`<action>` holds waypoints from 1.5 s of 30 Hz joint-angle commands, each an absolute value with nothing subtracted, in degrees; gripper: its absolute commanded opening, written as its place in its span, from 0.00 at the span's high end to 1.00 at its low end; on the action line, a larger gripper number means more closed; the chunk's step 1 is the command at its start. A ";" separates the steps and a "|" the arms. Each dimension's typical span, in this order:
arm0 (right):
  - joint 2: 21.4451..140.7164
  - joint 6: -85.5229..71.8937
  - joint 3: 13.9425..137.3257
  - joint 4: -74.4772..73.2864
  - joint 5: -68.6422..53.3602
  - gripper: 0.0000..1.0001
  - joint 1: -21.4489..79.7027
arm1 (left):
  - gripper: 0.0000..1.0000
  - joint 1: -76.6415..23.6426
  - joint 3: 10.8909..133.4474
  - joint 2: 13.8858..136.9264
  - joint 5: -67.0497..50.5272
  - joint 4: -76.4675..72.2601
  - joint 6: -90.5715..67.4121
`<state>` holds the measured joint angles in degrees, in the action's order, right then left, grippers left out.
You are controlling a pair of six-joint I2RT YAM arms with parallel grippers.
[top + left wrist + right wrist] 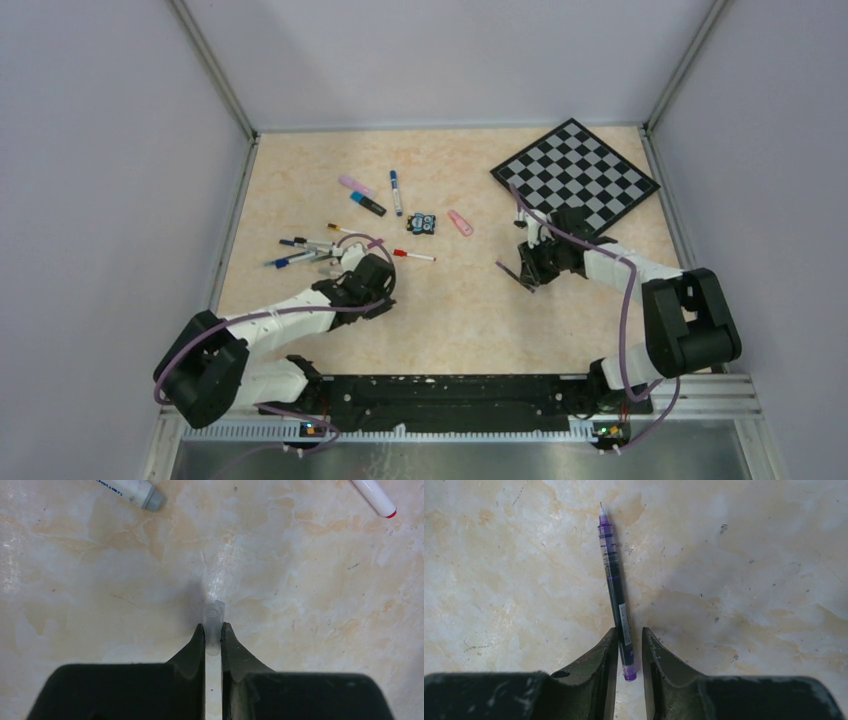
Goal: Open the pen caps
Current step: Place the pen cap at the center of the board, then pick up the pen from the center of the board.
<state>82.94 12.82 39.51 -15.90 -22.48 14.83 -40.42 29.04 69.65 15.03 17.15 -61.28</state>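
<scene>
In the left wrist view my left gripper point(213, 627) is shut on a clear stubby pen cap point(214, 614), which sticks out past the fingertips just above the table. From above, that gripper point(352, 258) sits beside a cluster of pens point(305, 250). My right gripper point(630, 632) stands open around the rear end of a purple pen point(611, 565). The pen lies on the table with its bare tip pointing away, leaning against the left finger, with a gap to the right one. In the top view this gripper point(524, 266) is low near the chessboard.
A white marker with a grey end point(131, 489) and a white pen with a red end point(376, 499) lie ahead of the left gripper. Further back lie a blue-capped marker point(396, 192), a pink marker point(357, 185), a toy block point(424, 223) and the chessboard point(575, 175).
</scene>
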 commanded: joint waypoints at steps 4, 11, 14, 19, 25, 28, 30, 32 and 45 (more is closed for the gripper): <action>83.15 12.39 42.23 -15.53 -22.40 0.76 14.59 | 0.83 -40.30 30.34 70.94 16.81 17.78 -60.56; 82.99 12.55 42.36 -15.69 -23.03 0.74 14.67 | 0.70 -40.33 30.79 71.09 16.77 18.81 -60.47; 82.77 12.57 42.44 -15.74 -23.48 0.72 14.67 | 0.67 -40.26 31.30 70.40 16.88 19.84 -60.17; 82.13 12.98 42.62 -16.07 -24.48 0.69 14.66 | 0.62 -40.26 33.07 67.67 17.63 22.87 -59.50; 80.14 14.24 43.14 -16.80 -25.79 0.58 14.62 | 0.36 -40.26 36.12 62.13 19.08 25.45 -53.92; 78.56 15.39 43.32 -17.47 -26.54 0.51 14.60 | 0.23 -40.23 36.51 59.87 17.55 21.91 -45.73; 77.57 16.47 43.54 -18.17 -27.42 0.47 14.64 | 0.08 -40.10 35.95 58.38 14.52 17.00 -40.28; 76.44 18.03 43.95 -19.20 -29.33 0.42 14.65 | 0.02 -39.90 35.17 57.14 9.06 11.88 -36.17; 72.07 20.92 45.26 -22.13 -33.58 0.35 14.64 | 0.01 -36.28 47.31 74.43 19.10 18.97 -64.34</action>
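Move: The clear pen cap is still between the left fingertips, right at the hand point and just above or on the bare table. From that hand the red marker lies about 14 cm ahead and 5 cm right, the grey-ended marker some 8 cm ahead and 12 cm left, both about 1 cm lower. The uncapped pen's middle is around 3 cm ahead and 4 cm left of the right hand, 1 cm below; the cap is roughly 35 cm left of that hand and 5 cm back. Staying low and almost still at first, the left fingers open and let go of the pen cap, then the hand rises about 10 cm opening fully, swings forward and some 4 cm right towards the red marker, its fingers tilting up roughly 20 degrees before easing back, and starts to sink. The right hand, already loose around the pen, opens wider and lifts off about 5 cm, drifting slightly left. ##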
